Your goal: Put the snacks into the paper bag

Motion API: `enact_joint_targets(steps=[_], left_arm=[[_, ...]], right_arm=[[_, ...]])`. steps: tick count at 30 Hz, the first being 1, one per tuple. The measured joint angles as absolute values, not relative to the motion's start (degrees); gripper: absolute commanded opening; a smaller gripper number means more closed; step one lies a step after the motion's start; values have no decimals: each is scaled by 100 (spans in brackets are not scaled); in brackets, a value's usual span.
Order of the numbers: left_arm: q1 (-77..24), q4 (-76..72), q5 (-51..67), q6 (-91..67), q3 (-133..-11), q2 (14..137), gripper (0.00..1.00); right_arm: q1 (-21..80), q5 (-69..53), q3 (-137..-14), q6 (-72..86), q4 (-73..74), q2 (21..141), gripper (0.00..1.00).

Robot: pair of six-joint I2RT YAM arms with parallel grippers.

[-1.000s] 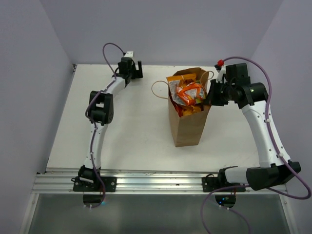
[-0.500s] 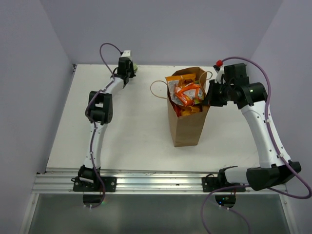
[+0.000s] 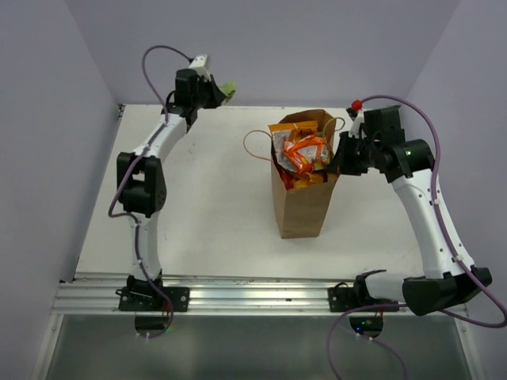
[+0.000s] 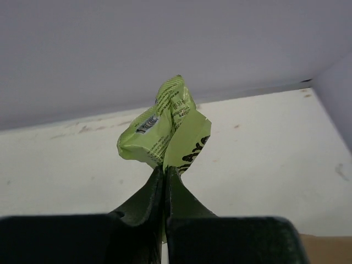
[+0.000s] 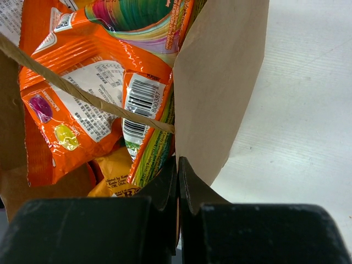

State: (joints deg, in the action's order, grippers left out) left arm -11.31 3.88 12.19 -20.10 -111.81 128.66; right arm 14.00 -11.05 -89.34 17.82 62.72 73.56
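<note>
A brown paper bag [image 3: 305,202] stands upright in the middle of the table, stuffed with orange snacks [image 3: 305,150] that rise above its rim. My right gripper [image 3: 342,158] is shut on the bag's right wall [image 5: 220,93]; orange and rainbow packets [image 5: 88,93] lie just inside, under a twisted handle [image 5: 82,96]. My left gripper [image 3: 220,93] is raised over the far left of the table, shut on a crinkly green packet [image 3: 228,89]. In the left wrist view that green packet [image 4: 165,129] sticks up from the pinched fingertips [image 4: 165,171].
The bag's left loop handle [image 3: 255,146] hangs out toward the table's middle. Purple-grey walls close the table [image 3: 214,214] at the back and both sides. A metal rail [image 3: 238,294] with both arm bases runs along the near edge.
My left gripper went from open to shut on the green packet at the back of the table, then lifted it up. The right arm and bag stayed put.
</note>
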Motion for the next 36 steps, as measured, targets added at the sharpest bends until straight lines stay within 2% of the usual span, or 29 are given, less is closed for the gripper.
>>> enact_joint_targets(steps=[6,12,19,24,25,28,29,30,31,32,34,35,36], left_arm=[[-1594,47,2307,-2204,-10892,10919,0],[-2884,141,2698,-2130,-10007,9430,0],[-4226,880,2342,-1931,-8425,9115,0],[-4574,1177,1800,-1734,-8388,9159,1],[-4593,1208,1721,-1715,-8407,9157,6],[-4650,1341,1503,-1643,-8534,9150,39],[-4676,1481,1393,-1682,-8665,9150,54],[-4709,1540,1330,-1640,-8737,9150,60],[-4742,1730,1247,-1678,-8914,9168,63],[-4779,1962,1105,-1686,-9216,9216,82],[-4864,2386,716,-1682,-10038,9351,88],[-4904,2602,495,-1688,-10516,9428,99],[-4936,2744,224,-1702,-10978,9476,100]], right_arm=[[1400,-1157,-8635,1754,5994,7185,0],[1400,-1251,-8383,1719,5776,6991,0],[1404,-1304,-8248,1640,5710,6834,0],[1422,-1304,-8055,1621,5675,6661,0],[1424,-1304,-8027,1623,5658,6622,0],[1424,-1304,-7959,1625,5621,6512,0],[1424,-1304,-7935,1625,5607,6477,0],[1424,-1304,-7926,1625,5607,6453,0],[1424,-1306,-7922,1625,5610,6429,0],[1426,-1304,-7922,1623,5614,6410,0],[1426,-1304,-7922,1623,5638,6396,0],[1424,-1304,-7922,1621,5645,6396,0],[1424,-1304,-7922,1616,5647,6396,0]])
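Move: The left hand already pinches the green snack packet at the far side; the paper bag's mouth lies some 33 cm back and 22 cm to its right, about 8 cm higher. The orange snacks heaped inside are under the mouth's middle, roughly 4 cm lower, and the left paper handle loops out about 10 cm left of that middle. From the right hand, still gripping the right rim, the mouth's middle is about 7 cm left and 1 cm ahead. The left arm sweeps the green packet back about 33 cm and right 22 cm in a high arc, climbing some 25 cm and then sinking 15 cm to the bag's mouth while the hand turns about 40 degrees clockwise; its fingers open there, let the packet go and rise about 12 cm. The right hand keeps its pinch on the rim, easing back 2 cm. ##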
